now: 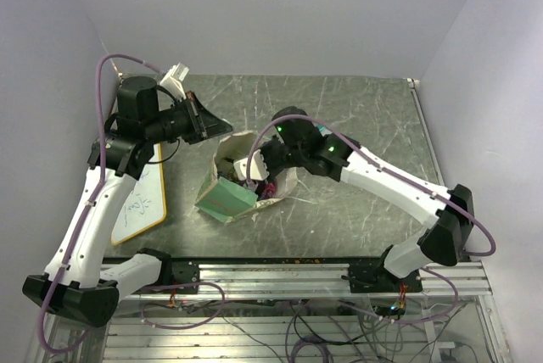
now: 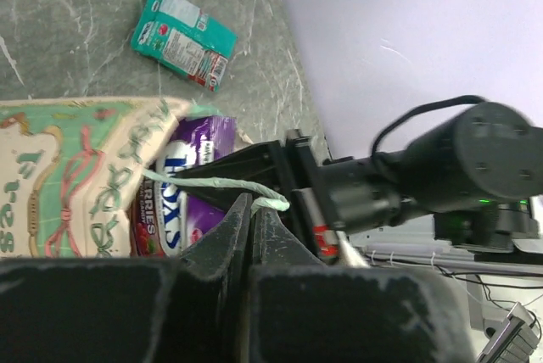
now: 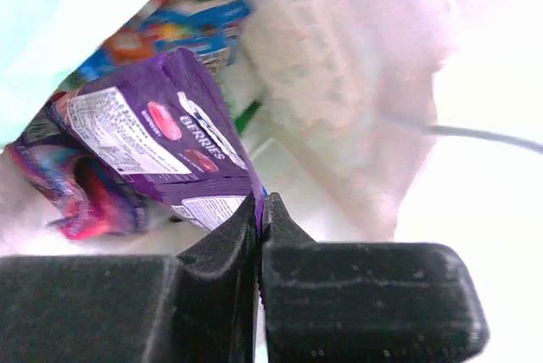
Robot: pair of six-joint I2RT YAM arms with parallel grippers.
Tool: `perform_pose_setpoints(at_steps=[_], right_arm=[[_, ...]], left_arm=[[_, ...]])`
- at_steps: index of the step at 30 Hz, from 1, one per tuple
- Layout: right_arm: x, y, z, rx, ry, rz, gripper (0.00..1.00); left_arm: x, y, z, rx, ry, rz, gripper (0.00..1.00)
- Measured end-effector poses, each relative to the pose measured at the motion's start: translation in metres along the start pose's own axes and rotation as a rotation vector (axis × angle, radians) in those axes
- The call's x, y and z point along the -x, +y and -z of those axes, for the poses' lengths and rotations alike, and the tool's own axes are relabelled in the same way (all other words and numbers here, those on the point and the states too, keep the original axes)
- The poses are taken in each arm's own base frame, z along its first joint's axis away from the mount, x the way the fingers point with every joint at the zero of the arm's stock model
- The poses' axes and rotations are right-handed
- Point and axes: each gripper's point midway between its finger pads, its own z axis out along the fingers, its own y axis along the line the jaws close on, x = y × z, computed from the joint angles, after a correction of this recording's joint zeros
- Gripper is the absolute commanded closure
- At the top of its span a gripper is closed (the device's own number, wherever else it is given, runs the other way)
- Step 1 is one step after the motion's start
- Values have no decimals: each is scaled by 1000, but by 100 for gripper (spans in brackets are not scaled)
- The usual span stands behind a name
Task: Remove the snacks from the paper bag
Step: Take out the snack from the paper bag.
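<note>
The paper bag (image 1: 227,198) stands upright mid-table, mint side toward me. My left gripper (image 1: 214,127) is shut on its thin pale string handle (image 2: 222,183) and holds the mouth up. My right gripper (image 1: 254,172) reaches into the bag and is shut on the edge of a purple packet (image 3: 161,138); that packet also shows in the left wrist view (image 2: 193,178). A blue packet (image 3: 199,28) and a pink-purple packet (image 3: 72,189) lie deeper in the bag. A teal packet (image 2: 183,34) lies on the table outside the bag.
A wood-framed whiteboard (image 1: 144,198) lies at the left, beside the left arm. A small pale mount (image 1: 176,73) sits on my left gripper. Walls close in on the left, back and right. The metal rail (image 1: 288,274) runs along the near edge.
</note>
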Motion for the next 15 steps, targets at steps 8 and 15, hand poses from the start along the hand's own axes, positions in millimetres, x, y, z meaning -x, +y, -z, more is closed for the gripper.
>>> perform_pose_setpoints(at_steps=[8,15], right_arm=[[41,-55,51,-102,-44,2,100],[64,-67,106,-178,-62,-111,100]], left_arm=[[11,-5,5,24,-23,-31,93],[16,11,13,133,-52,-43,93]])
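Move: The right hand is already closed on the edge of the purple snack at the paper bag's mouth; the pouch's middle lies about 4 cm left, 2 cm back and 5 cm below it. The bag's middle is some 12 cm below, 1 cm back and level sideways; the teal snack lies about 15 cm ahead, 23 cm right and 21 cm below. For the left hand, the purple snack is roughly 4 cm right, level ahead and 17 cm below. The right arm draws the purple snack quickly up out of the paper bag, rising nearly straight for about 14 cm with the fingers still shut on the pouch's edge, and only in the last part easing some 2 to 3 cm to the right and 2 cm back. As it climbs its wrist tips the left-pointing fingertips up by some 10 degrees, while the left hand keeps its pinch on the bag's handle string, drifts about 2 cm left and turns slightly counter-clockwise. ##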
